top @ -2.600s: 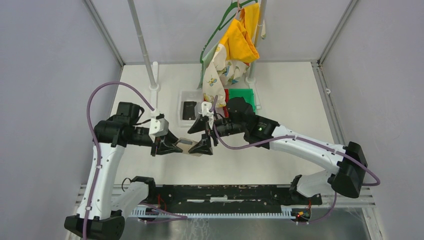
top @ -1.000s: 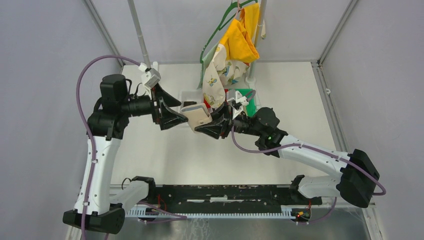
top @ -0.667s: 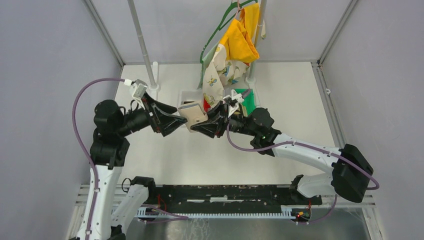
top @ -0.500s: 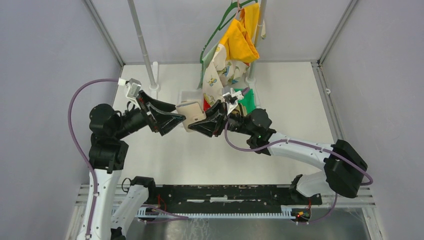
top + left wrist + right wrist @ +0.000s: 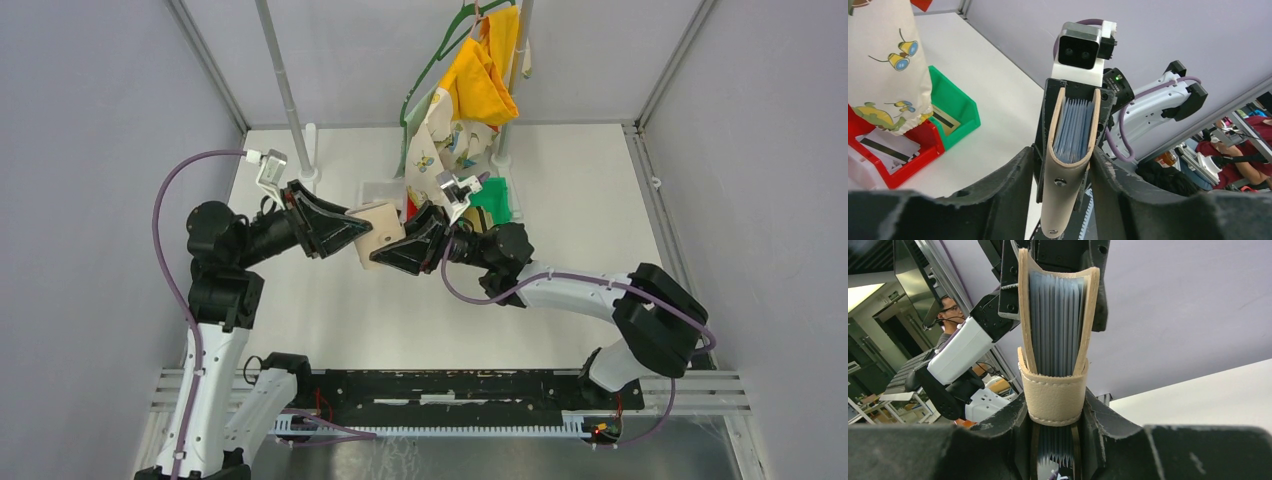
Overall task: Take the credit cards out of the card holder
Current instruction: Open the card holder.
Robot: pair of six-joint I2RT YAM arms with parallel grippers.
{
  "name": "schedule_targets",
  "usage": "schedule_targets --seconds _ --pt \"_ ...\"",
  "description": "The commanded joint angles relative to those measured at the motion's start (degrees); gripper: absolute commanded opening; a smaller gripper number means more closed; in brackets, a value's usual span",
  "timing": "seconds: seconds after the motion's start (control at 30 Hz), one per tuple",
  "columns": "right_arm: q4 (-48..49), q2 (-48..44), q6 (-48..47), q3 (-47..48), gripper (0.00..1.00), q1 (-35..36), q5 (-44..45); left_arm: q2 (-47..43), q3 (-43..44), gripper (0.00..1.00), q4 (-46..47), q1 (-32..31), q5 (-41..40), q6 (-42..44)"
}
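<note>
The tan card holder hangs in the air above the table, between my two grippers. My left gripper comes from the left; its fingers are shutting on the closed spine end. My right gripper comes from the right, shut on the snap-tab end. Bluish clear sleeves show edge-on between the covers; I cannot make out single cards inside them. A pale credit card with a dark stripe lies in the red bin. Another striped card lies in the green bin.
A white bin, the red bin and the green bin stand at the back of the table. Yellow and patterned cloths hang from a hanger above them, the patterned one close by. An upright pole stands at the back left.
Both arms have carried the card holder higher up and towards the bins. My left gripper was open a second ago and is now closing onto the holder.
</note>
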Motion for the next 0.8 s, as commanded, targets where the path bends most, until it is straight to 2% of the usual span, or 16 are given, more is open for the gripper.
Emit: schedule_targets --seconds 0.0,0.07,0.17,0.2,0.27,0.37,0.43,0.47,0.5,0.57,0.63,0.77 --pt "8.8 0.2 2.2 4.0 0.0 0.7 -0.6 -0.8 -1.0 0.48 4.3 0.2 3.0 -3.4" --pt "7.4 0.3 1.2 4.4 0.02 0.9 -0.6 -0.9 -1.3 0.42 4.3 0.1 2.7 -3.3" --pt "3.4 0.0 -1.7 4.9 0.12 1.5 0.0 -0.6 -1.4 0.35 4.3 0.1 2.2 -3.2" --pt "2.1 -0.4 -2.8 4.8 0.19 1.7 0.5 -0.6 -1.4 0.3 4.1 0.2 2.0 -3.0" --pt "-3.5 -2.1 -6.7 4.3 0.43 1.8 2.4 -0.6 -1.2 0.18 2.2 0.2 0.5 -1.0" --pt "-16.8 -6.9 -15.7 3.5 0.59 1.8 7.5 -0.3 0.9 0.03 -4.9 0.2 -4.4 6.1" --pt "-30.5 -10.5 -23.8 4.3 0.78 1.8 13.8 0.3 2.2 0.02 -9.0 0.2 -9.2 10.8" --pt "-35.6 -12.6 -27.4 4.8 0.94 1.9 17.5 0.7 2.6 0.02 -10.6 0.2 -10.7 12.2" --pt "-40.9 -14.1 -31.9 5.2 0.98 1.9 21.2 1.1 2.8 0.02 -11.9 0.2 -12.3 13.2" --pt "-48.2 -17.7 -36.2 5.5 0.98 1.9 29.3 2.1 3.2 0.02 -14.0 0.2 -13.2 14.7" --pt "-50.9 -21.0 -37.0 4.4 0.98 1.9 35.2 3.3 3.4 0.02 -15.8 0.1 -11.8 16.0" --pt "-58.2 -24.5 -45.9 4.9 0.98 1.5 33.5 6.6 4.5 0.02 -20.3 0.2 -10.1 19.7"
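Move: The card holder, still held by the right hand, has its near end between the left fingers, its middle about 4 cm right and 1 cm ahead of the left hand. From the right hand it is about 4 cm left, level fore and aft, 1 cm above. From the left hand, the white tray lies some 26 cm ahead and 2 cm right, the red tray 26 cm ahead and 14 cm right, both roughly 36 cm below. Left closes on the card holder, lowers it 7 cm and forward; right lets go, moves forward-right 8 cm. ##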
